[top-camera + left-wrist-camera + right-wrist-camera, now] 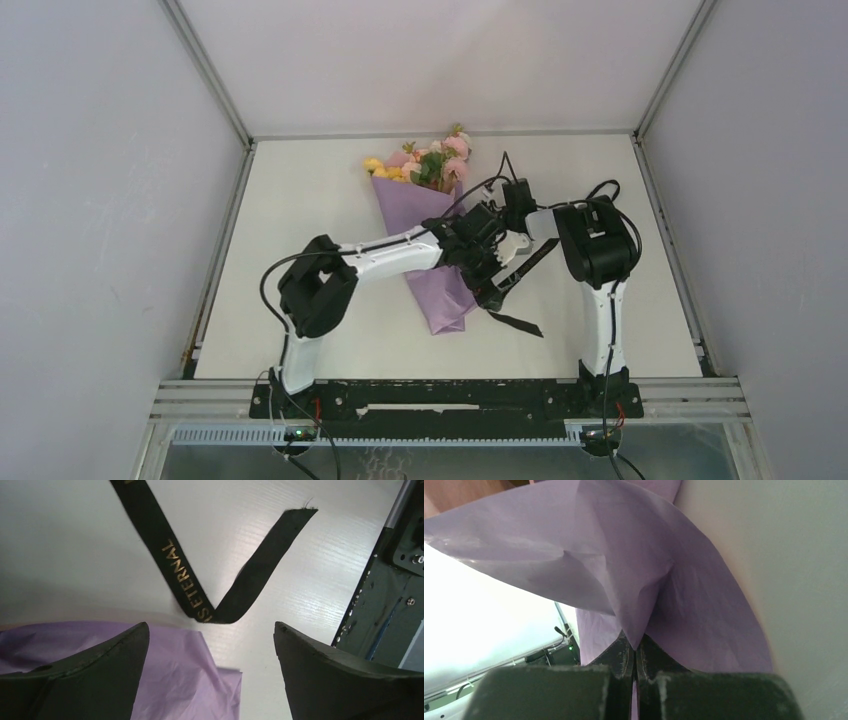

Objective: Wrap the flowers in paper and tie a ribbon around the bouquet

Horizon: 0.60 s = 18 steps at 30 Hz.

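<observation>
The bouquet lies on the table with its flowers at the far end and the purple paper wrapped round the stems as a cone. Both arms meet over the cone's right side. My right gripper is shut on a pinched fold of the paper. My left gripper hangs open over the cone's near corner, holding nothing. The black ribbon with gold lettering lies folded in a V on the table just beyond the left fingers, its frayed end loose. From above, the ribbon trails to the right of the cone's tip.
White walls close in the table on three sides. The dark base rail with both arm mounts runs along the near edge, and its metal frame shows close on the right in the left wrist view. Black cables loop above the right wrist.
</observation>
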Tool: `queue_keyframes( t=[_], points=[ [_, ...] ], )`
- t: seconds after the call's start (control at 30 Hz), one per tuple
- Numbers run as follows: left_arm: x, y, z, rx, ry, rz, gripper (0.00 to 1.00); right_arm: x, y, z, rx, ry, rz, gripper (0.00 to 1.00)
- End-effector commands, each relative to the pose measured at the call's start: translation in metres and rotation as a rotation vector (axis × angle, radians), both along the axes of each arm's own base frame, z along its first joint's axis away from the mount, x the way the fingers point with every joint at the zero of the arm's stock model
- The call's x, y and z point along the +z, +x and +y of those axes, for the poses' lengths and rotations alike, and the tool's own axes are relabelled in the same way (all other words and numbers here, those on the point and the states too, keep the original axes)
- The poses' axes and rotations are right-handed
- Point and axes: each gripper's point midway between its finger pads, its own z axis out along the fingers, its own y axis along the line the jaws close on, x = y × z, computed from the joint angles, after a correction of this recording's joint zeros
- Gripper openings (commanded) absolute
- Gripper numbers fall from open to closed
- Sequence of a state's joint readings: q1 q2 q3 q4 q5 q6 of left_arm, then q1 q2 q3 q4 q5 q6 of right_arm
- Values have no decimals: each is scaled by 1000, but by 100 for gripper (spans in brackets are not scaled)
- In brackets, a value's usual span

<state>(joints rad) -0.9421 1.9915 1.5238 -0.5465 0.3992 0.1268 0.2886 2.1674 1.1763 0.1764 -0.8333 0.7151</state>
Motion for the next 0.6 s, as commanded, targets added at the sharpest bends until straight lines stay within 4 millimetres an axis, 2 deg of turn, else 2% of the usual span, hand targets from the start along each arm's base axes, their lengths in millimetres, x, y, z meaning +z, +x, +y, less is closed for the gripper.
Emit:
queue_keyframes(
  t=[0.0,0.13,0.2,0.3,0.43,0.5,0.53,0.57],
  points=[
    [-5,4,-24,70,-45,-33,99,-3,5,-9,25,-32,-25,0],
    [-33,17,-18,142,37,-95,98,2,7,-11,34,-51,-45,0],
    [-49,13,-10,153,88,-93,94,7,8,-11,38,-52,-58,0],
    [-71,-3,3,130,168,-83,88,13,11,-12,43,-68,-79,0],
    [-82,-10,17,123,250,-84,81,20,11,-13,48,-86,-87,0],
    [-89,-11,23,124,286,-77,74,25,11,-13,47,-89,-99,0],
    [-92,-14,24,113,298,-60,67,25,11,-13,48,-93,-101,0],
    [-94,-18,24,97,302,-45,54,27,11,-14,46,-96,-103,0]
  ],
)
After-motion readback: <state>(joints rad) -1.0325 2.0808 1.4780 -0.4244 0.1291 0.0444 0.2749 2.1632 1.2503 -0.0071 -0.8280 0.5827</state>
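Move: The black ribbon, close to its fold, lies almost straight below the left hand, about 7 cm down and 1 cm to the right. Its loose end is some 10 cm right and 8 cm back from the left hand; the purple paper's lower end is roughly 8 cm left and 6 cm back, and the paper edge pinched by the other hand about 16 cm ahead and 5 cm left. From the right hand that ribbon spot is about 16 cm back and 5 cm right. Down onto the black ribbon beside its fold comes the left hand, sinking about 5 cm with a brief swing of 1–2 cm to the right that partly comes back, and tilting some 10 degrees. In the later part its wide-open fingers begin to close around the ribbon, to about two thirds open. The right hand keeps the purple paper pinched in shut fingers, easing about 1 cm to the right. ##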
